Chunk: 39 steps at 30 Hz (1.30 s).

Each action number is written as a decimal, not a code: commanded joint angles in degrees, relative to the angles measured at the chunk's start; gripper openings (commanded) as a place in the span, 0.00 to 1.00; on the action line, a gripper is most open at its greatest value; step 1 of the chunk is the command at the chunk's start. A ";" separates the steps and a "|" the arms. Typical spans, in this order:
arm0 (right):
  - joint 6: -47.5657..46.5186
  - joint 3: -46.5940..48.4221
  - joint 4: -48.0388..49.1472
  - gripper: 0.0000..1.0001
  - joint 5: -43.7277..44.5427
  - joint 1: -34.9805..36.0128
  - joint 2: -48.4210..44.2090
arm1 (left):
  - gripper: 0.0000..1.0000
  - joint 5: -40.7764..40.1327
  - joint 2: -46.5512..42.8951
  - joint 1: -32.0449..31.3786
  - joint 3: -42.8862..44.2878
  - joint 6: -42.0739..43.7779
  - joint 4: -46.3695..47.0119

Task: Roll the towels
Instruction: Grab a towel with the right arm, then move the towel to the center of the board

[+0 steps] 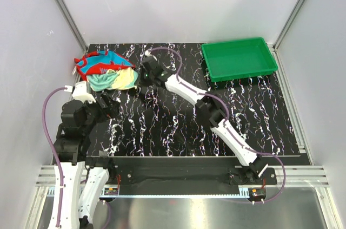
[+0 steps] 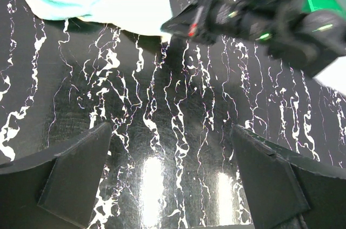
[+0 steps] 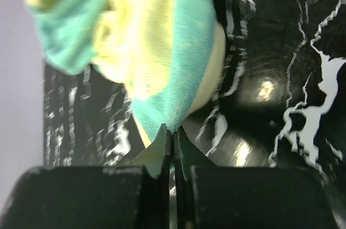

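Note:
Both towels lie bunched together at the table's back left. The red towel (image 1: 96, 64) with teal-blue patterns is behind, and the pale yellow towel (image 1: 120, 80) with its teal patch is in front, partly on it. My right gripper (image 1: 140, 78) is shut on the yellow towel's right edge; in the right wrist view the jaws (image 3: 173, 132) pinch the teal and yellow cloth (image 3: 157, 39), which lifts up from them. My left gripper (image 2: 170, 129) stands open just in front of the towels (image 2: 124, 1), over bare table with nothing between its fingers.
A green plastic tray (image 1: 238, 58) stands at the back right. The right arm (image 1: 216, 118) stretches diagonally across the middle of the black marbled table (image 1: 178, 126). White walls close in on the left and the back.

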 commanded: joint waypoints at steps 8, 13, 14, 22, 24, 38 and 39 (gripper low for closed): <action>-18.72 -9.55 -2.08 0.00 9.08 0.82 -44.61 | 0.99 -1.21 1.00 0.29 0.03 -0.68 1.98; -17.93 -33.69 -5.90 0.00 16.38 0.82 -66.78 | 0.99 -0.95 1.88 0.29 0.12 -0.50 1.89; -17.15 -38.29 -6.87 0.00 17.43 0.82 -69.59 | 0.99 -0.86 1.80 0.29 0.12 -0.50 1.81; -3.44 -80.04 -12.75 0.00 18.93 0.91 -93.51 | 0.99 1.42 3.90 0.20 0.82 -1.11 1.63; -1.16 -83.06 -15.22 0.00 19.37 0.91 -97.81 | 0.99 5.11 6.62 -0.41 1.17 -3.04 1.89; 3.07 -75.26 -42.55 0.00 33.16 1.00 -127.59 | 0.99 -8.69 26.91 -33.79 2.67 -13.77 16.56; 3.77 -74.55 -44.13 0.00 34.31 0.91 -128.84 | 0.99 -8.16 28.24 -34.50 2.49 -14.03 18.05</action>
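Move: The right gripper already pinches the near right corner of the mint-and-yellow towel. The bare patch of table it is carried to lies about 37 cm to its right, 21 cm back and 4 cm below. The red-and-blue towel is some 10 cm ahead and 19 cm left; the green tray is 11 cm ahead and 49 cm right. From the left hand, the mint-and-yellow towel's middle is roughly 25 cm ahead, 5 cm left and 22 cm down. Keep the right fingers shut on the towel and whip it up about 47 cm, tipping the fingers upward as you swing back and right; drop fast some 33 cm towards the bare patch, levelling the tilt, then rise again, still drawing back and right. Late on, sweep the open left gripper right and down towards mid-table, turning clockwise and tipping down. ##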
